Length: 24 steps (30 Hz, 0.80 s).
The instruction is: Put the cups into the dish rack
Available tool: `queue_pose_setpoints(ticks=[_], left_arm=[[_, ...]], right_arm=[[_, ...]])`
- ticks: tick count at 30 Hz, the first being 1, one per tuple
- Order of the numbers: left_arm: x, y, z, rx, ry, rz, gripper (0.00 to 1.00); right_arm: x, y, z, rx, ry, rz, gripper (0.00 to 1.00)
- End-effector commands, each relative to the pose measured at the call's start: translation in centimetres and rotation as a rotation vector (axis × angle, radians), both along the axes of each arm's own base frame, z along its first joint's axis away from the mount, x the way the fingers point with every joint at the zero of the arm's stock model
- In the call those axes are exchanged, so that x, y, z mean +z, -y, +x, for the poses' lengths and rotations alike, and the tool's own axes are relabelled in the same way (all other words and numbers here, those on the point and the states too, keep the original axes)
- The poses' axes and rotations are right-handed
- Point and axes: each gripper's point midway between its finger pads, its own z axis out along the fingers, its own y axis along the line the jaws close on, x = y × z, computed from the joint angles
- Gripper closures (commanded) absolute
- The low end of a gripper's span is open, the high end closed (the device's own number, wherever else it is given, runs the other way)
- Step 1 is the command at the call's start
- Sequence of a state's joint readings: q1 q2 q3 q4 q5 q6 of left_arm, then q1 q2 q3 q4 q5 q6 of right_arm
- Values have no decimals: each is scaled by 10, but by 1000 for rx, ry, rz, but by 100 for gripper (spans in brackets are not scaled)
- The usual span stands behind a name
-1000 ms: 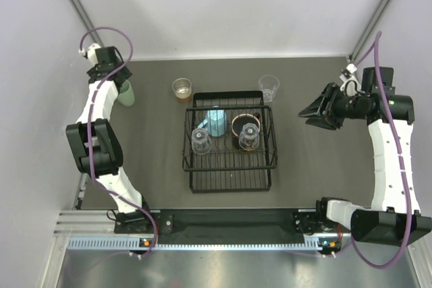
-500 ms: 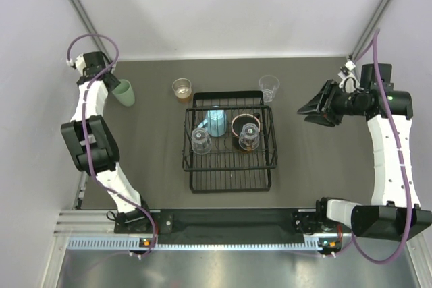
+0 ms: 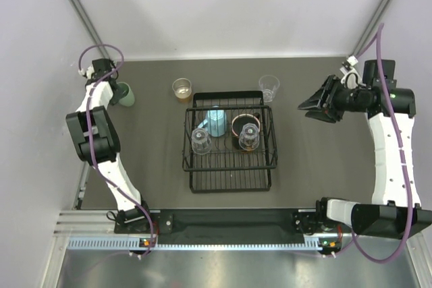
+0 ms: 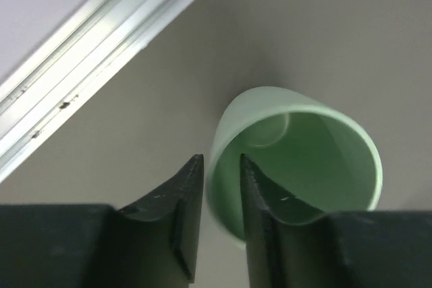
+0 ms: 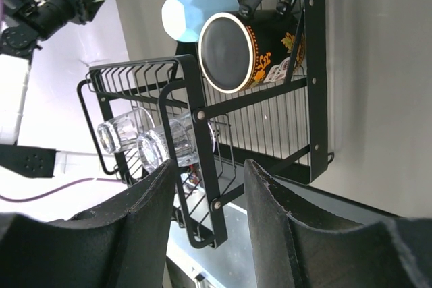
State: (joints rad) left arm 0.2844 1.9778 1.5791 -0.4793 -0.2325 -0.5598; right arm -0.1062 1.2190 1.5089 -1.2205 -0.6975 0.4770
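The pale green tumbler (image 4: 297,160) (image 3: 125,94) stands at the table's far left. My left gripper (image 4: 219,160) (image 3: 115,88) straddles its near wall, one finger outside and one inside. The jaws are narrow, and a sliver of table still shows between the outer finger and the wall. The black dish rack (image 3: 229,185) (image 5: 317,99) holds the light blue mug (image 3: 216,121) (image 5: 196,5), the red-lined dark cup (image 3: 239,125) (image 5: 236,45) and two clear glasses (image 3: 200,141) (image 3: 248,138). My right gripper (image 3: 302,107) (image 5: 209,162) hangs open and empty to the right of the rack.
A tan-brown cup (image 3: 181,88) stands just beyond the rack's far-left corner, and a clear plastic glass (image 3: 268,87) beyond its far-right corner. An aluminium rail (image 4: 81,79) runs along the left wall close to the tumbler.
My left arm has swung back over the green tumbler and its jaws have narrowed round the wall. The right arm has shifted slightly upward, with its opening unchanged.
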Motion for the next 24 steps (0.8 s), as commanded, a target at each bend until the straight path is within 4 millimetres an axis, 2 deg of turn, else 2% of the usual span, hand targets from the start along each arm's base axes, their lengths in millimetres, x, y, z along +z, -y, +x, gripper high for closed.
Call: queue_pose_setpoints(ticks=[1,2,5,8,11,12,14,15,16,17,18,19,20,21,22,23,24], left_arm=[[3,4,12,-20,30,-25,73],[3,5,12,-24,30,-30,84],[9,10,14,-51,35,-54,100],[30,23,19,-91,88,-98,100],[66,40,23,-119,182,-159,100],[90,52,25,-151,247,-203,100],[113,78,27,-212,318,-279,100],[143,92,28,-254,398,-290,100],[161,104,28,-295,456,-322,100],[168,116,25,-302,492,-375,100],[207,135,21,-372,604,-400,100],[213,145,15,-394,637,-433,100],[231,156,11,-407,690,-477,100],[263,172,0,-469,771,-485,100],[273,180,-6,-490,802,-501,100],[298,192,-19,-520,864,-525,100],[312,209,-27,-577,895,-553,100]], right_arm=[[19,-2,1,7,69,-10,55],[19,-2,2,4,66,-11,55],[20,-2,2,1,70,-13,55],[27,-2,4,-4,92,-14,54],[38,-5,8,7,124,0,51],[46,-6,9,11,147,1,50],[55,-11,12,29,165,15,45],[65,-14,13,37,191,20,44],[70,-17,13,48,203,29,41],[74,-24,15,70,211,39,39],[84,-28,16,86,244,44,34],[89,-41,15,127,255,57,32],[94,-45,15,141,265,65,30],[105,-52,14,162,294,74,27],[109,-63,15,195,300,93,25],[120,-69,14,216,328,108,24],[125,-76,12,242,339,126,20]])
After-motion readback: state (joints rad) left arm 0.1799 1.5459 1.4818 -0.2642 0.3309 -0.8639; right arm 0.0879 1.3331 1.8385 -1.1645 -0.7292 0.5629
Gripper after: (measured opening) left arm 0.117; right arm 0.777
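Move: The green cup's middle is about 3 cm right and 1 cm ahead of the left hand, 5 cm below, with its left wall between the fingers. The small clear cup stands 26 cm right, 2 cm ahead; the dish rack is 46 cm right, 18 cm back. From the right hand, the green cup is some 67 cm left, 21 cm ahead, 26 cm below, and the tall glass 24 cm ahead, 8 cm left, 26 cm below. Sink the left gripper another 1 cm and close it to pinch the green cup's left wall, one finger inside. Then carry the cup up about 23 cm from there and rightward, away from the left wall, tipping the fingers up with some 50 degrees of wrist turn. Meanwhile raise the empty right gripper and swing it left, opening its fingers wider. ##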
